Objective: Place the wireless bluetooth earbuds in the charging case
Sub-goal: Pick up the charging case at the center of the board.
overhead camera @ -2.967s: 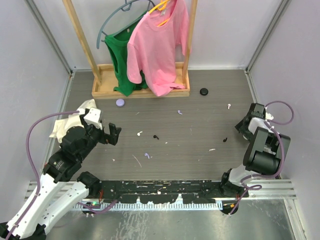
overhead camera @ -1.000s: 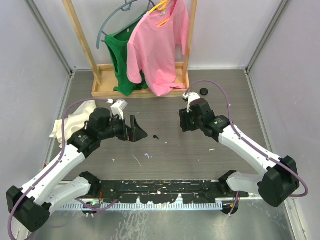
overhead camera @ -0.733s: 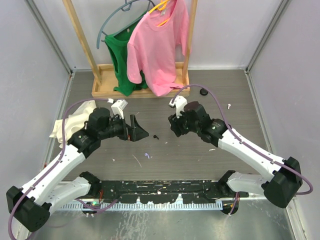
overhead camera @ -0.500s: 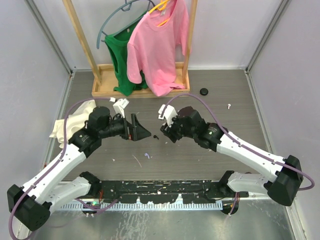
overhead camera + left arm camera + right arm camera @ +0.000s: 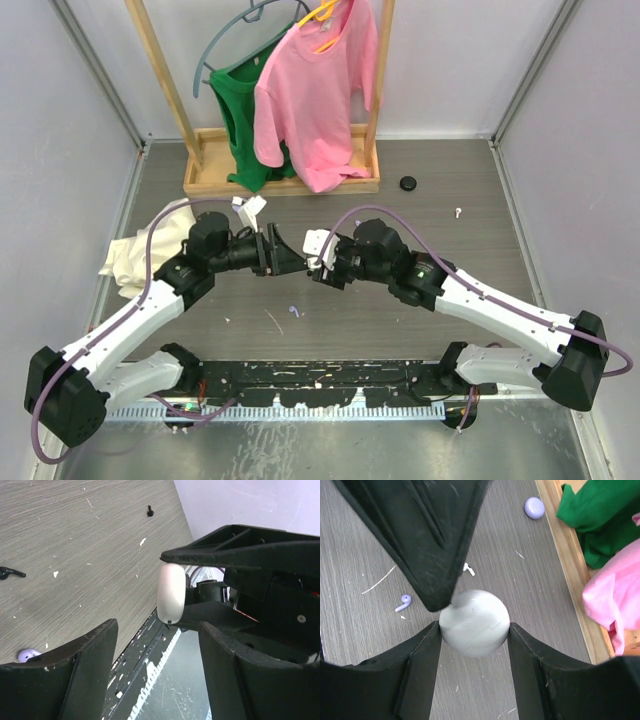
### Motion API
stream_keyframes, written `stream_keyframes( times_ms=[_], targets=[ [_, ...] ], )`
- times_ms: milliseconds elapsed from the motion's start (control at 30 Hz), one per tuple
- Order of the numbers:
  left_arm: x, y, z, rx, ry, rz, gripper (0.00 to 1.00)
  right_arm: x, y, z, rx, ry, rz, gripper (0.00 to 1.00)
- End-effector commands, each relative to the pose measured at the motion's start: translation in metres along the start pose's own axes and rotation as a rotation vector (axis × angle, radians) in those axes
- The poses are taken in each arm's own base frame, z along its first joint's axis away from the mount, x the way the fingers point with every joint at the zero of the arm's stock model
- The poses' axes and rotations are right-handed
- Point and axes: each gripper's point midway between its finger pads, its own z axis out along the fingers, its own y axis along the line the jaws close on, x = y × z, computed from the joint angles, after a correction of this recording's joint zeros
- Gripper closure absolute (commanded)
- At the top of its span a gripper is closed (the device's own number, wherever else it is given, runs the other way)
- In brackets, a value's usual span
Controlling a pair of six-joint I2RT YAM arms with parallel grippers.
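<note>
My right gripper (image 5: 474,627) is shut on a round white charging case (image 5: 475,622), held above the table with its lid seam closed. The left gripper (image 5: 157,645) faces it with open jaws and nothing between them; the case (image 5: 171,593) sits just beyond its tips, and neither left fingertip (image 5: 436,592) touches the case. From above, both grippers (image 5: 290,255) (image 5: 320,268) meet at mid-table and hide the case. On the table lie a lilac earbud (image 5: 293,311) (image 5: 403,602), a white earbud (image 5: 468,569) and a black earbud (image 5: 10,572).
A wooden rack (image 5: 285,180) with pink (image 5: 315,90) and green shirts stands at the back. A cream cloth (image 5: 135,250) lies at left. A lilac case (image 5: 534,507), a black disc (image 5: 407,183) and another white earbud (image 5: 458,212) lie on the table.
The right arm has swept left across the table with the case up to the left gripper. The left gripper has edged right and its jaws have narrowed.
</note>
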Motion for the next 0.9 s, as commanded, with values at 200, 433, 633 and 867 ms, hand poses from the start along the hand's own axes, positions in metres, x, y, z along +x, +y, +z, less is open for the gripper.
stream_keyframes(
  times_ms=[200,433,633,867],
  targets=[
    [-0.011,-0.025,0.009,0.131,-0.009,-0.003,0.46,-0.038,-0.002,-0.001,0.011,-0.141,-0.094,0.55],
    [0.000,-0.025,0.019,0.145,0.037,-0.002,0.63,-0.039,-0.001,0.001,0.009,-0.153,-0.102,0.54],
    [0.003,-0.029,0.020,0.155,0.060,0.060,0.81,-0.036,-0.003,-0.001,0.025,-0.150,-0.108,0.50],
    [0.004,-0.028,0.014,0.085,0.050,0.268,0.88,-0.037,-0.003,-0.013,0.047,-0.172,-0.081,0.38]
  ],
)
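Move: I already hold the white charging case at my right fingertips, within about 1 cm of that hand's point; my open left fingers wait some 5 cm to its left. From my left hand the case lies about 4 cm to the right, level fore and aft, 1 cm lower. Some 21 cm below my left hand, on the board, lie the black earbud about 2 cm right and the purple earbud about 8 cm back and 2 cm left. I reach my left hand about 2.5 cm to the right, onto the case that my right hand offers, and close its fingers until they pinch the case's near end, turning slightly clockwise and easing a little back and down as the grip comes on. My right hand keeps its hold, bringing the case about 1 cm left and up, then sinking again. ##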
